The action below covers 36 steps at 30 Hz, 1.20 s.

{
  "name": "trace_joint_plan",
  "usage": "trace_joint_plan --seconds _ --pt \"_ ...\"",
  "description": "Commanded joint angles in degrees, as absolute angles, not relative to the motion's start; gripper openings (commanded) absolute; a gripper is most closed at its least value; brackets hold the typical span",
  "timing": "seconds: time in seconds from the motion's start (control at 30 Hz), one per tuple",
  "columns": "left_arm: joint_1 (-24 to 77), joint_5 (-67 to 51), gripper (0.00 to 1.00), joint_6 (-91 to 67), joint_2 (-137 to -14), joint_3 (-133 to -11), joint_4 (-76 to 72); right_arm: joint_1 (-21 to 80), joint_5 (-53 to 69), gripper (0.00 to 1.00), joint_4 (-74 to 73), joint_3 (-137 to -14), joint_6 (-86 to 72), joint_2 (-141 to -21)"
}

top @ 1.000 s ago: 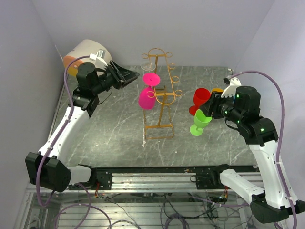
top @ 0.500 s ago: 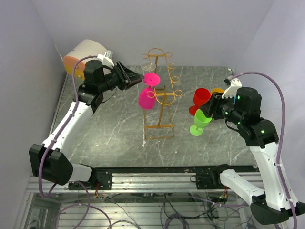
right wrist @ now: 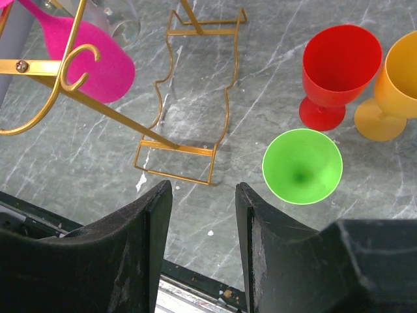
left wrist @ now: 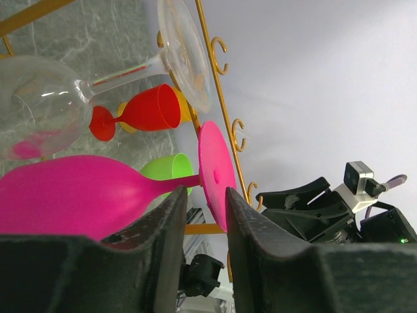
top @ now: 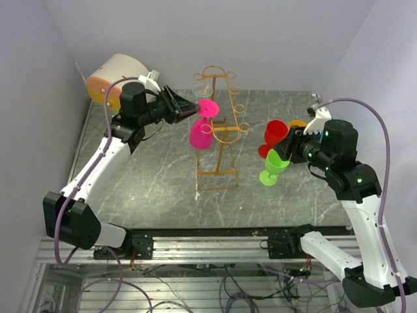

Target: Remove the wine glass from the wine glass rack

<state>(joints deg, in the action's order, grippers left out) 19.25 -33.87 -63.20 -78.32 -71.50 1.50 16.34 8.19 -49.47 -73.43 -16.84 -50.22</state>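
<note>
The golden wire wine glass rack [top: 218,127] stands mid-table. A pink wine glass [top: 201,134] hangs on it upside down, with its foot [top: 207,107] on top, and a clear wine glass [top: 202,88] hangs behind. My left gripper [top: 192,109] is open at the pink glass's foot. In the left wrist view only the foot's edge sits between the fingertips [left wrist: 172,215] of the gripper [left wrist: 205,199], and I see a gap beside it. My right gripper [top: 287,147] is open and holds nothing; it hovers [right wrist: 201,195] above the table near a green glass [right wrist: 301,166].
Red [top: 275,134], orange [top: 296,122] and green [top: 273,166] glasses stand upright on the table's right side. A round white-and-orange object [top: 117,75] sits at the back left. Walls close off the back and sides. The rack's base frame [right wrist: 176,149] lies left of the green glass.
My left arm has swung right toward the rack until its fingertips reached the pink glass's foot, and its jaws have narrowed slightly. The right arm has not moved.
</note>
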Motion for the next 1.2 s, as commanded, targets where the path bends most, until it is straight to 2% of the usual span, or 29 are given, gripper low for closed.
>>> trace_joint_plan --seconds 0.0,0.1,0.17,0.9,1.17 --pt "20.0 -35.5 0.37 -63.7 -79.2 -72.7 -0.7 16.2 8.2 0.44 -48.3 -73.1 -16.3 -49.5" --pt "20.0 -35.3 0.18 -63.2 -79.2 -73.1 0.1 16.2 8.3 0.43 -48.0 -73.1 -16.3 -49.5" --pt "20.0 -35.3 0.15 -63.3 -79.0 -73.2 0.1 16.2 8.4 0.43 -48.0 -73.1 -16.4 -49.4" --pt "19.9 -27.8 0.13 -63.2 -73.8 -75.9 8.8 16.2 8.4 0.42 -47.5 -73.0 -17.2 -49.0" --pt "19.1 -20.4 0.13 -64.8 -68.4 -73.4 10.5 16.2 8.0 0.42 -47.3 -72.7 -17.8 -48.3"
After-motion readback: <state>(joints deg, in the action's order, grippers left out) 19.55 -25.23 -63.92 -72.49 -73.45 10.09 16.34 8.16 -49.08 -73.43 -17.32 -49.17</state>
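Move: The pink glass hangs upside down, its foot edge already between the left hand's open fingers; its middle is about 2 cm right, some 7 cm below and about level forward. The clear glass hangs roughly 6 cm ahead and 2 cm right, its middle 8 cm below. The rack's empty near ring sits about 4 cm back, 3 cm right, at hand height. From the right hand the pink glass is some 12 cm ahead, 19 cm left and 4 cm lower. The left fingers shut on the rim of the pink glass's foot and pinch it from the side, the hand all but still. Keeping that grip, the hand then draws the glass left and up, about 2.5 cm left and 2 cm up and gathering speed, away from the rack's frame, while turning a little under 10 degrees counter-clockwise. ##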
